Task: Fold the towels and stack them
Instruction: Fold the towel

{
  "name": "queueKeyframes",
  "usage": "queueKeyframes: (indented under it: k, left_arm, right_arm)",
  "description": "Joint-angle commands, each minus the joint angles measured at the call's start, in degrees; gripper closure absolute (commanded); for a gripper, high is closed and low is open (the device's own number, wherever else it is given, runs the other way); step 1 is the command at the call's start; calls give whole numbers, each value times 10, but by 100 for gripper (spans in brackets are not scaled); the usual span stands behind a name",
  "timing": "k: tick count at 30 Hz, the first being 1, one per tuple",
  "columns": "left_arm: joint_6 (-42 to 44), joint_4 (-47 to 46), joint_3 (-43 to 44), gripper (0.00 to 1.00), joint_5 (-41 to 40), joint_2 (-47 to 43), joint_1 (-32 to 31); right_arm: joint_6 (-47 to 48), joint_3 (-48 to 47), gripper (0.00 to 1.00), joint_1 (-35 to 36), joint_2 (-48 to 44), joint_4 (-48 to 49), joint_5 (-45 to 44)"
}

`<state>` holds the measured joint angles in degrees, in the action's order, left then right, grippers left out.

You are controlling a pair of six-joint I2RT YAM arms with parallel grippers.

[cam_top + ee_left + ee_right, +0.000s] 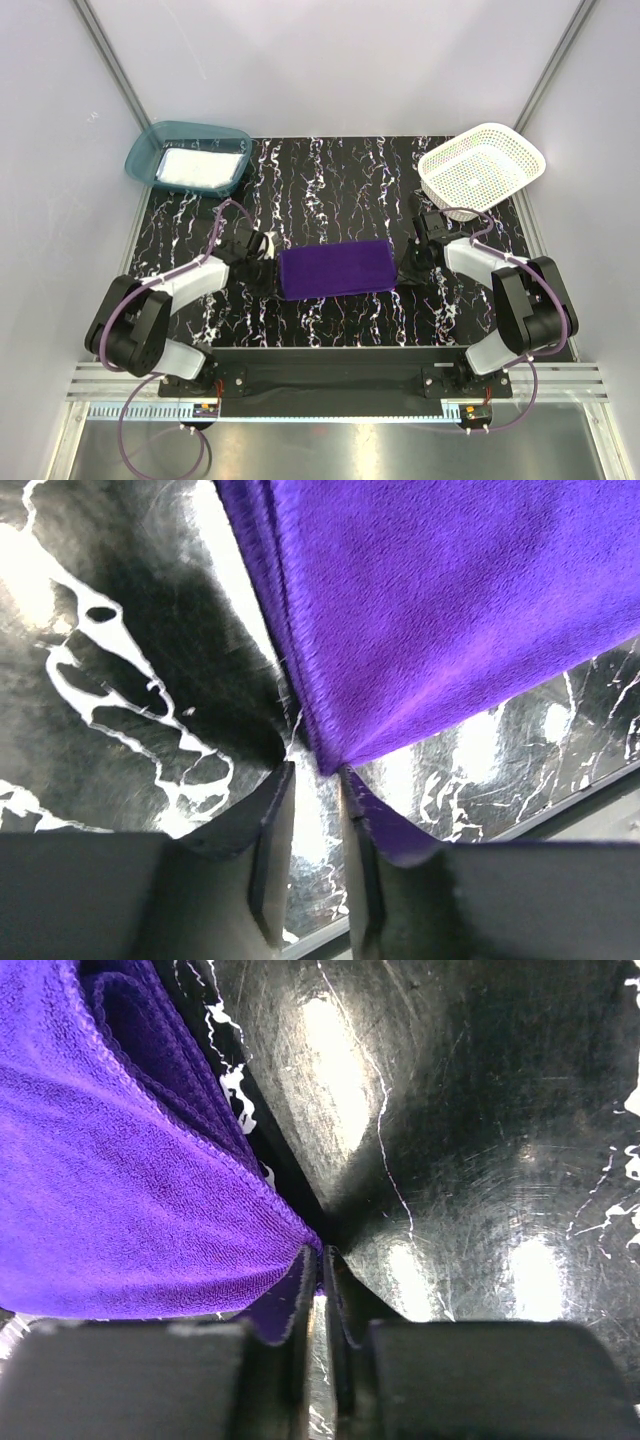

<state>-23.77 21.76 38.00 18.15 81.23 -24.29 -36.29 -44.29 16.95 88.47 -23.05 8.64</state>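
A deep purple towel (335, 268) lies folded into a flat rectangle in the middle of the black marbled table. My left gripper (268, 258) sits low at its left end. In the left wrist view the fingers stand apart with bare table between them, and the towel's corner (450, 610) ends just between their tips. My right gripper (405, 268) is at the towel's right end. Its jaws show only a thin slit, with the towel (120, 1190) touching the tips of my right gripper (322, 1260). A white towel (200, 165) lies in the teal bin.
The teal translucent bin (140, 160) stands at the back left corner of the table. A white mesh basket (485, 128) stands at the back right, just behind the right arm. Grey walls close in on both sides and the back.
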Motion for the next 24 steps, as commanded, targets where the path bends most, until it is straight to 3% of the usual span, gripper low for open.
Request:
queueKeyframes:
  k: [1,6,13,17,24]
  left_arm:
    - [21,28,24,70,-28,-23,1]
    - [50,71,80,60,-72,-34,6]
    - [65,6,110,56,13,8,64]
    - [66,-20,119,53,32,49,68]
    - [36,-58,117,51,54,96,69]
  right_arm:
    - [9,17,85,4,-10,7,-21]
    - [17,18,70,4,-24,-1,-12]
    - [22,-41,71,4,-73,-76,-7]
    - [15,-51,71,8,-76,-43,47]
    - [14,-40,71,46,-16,120,193]
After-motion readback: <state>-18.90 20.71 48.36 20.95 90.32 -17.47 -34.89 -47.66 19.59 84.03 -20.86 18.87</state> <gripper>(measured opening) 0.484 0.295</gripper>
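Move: The folded purple towel lies flat between the hands, its near corners at the fingertips. Its middle is about 7 cm ahead and 16 cm right of the left hand, about 5 cm ahead and 16 cm left of the right hand, and a centimetre or so lower. Far out, the teal bin's middle is roughly 42 cm ahead and 30 cm left of the left hand; the white basket is some 37 cm ahead and 29 cm right of the right hand. With its fingers still opening, the left hand comes off the towel's near left corner, arcs forward about 7 cm along the left edge, first rising some 4 cm and then sinking about 3 cm, and ends with its fingers astride the line of that edge. The right fingers first open and let go of the near right corner almost in place, then that hand rises about 5 cm and swings 5 cm left over the towel's right end, tilting and turning some 15 degrees with its left side rising. ##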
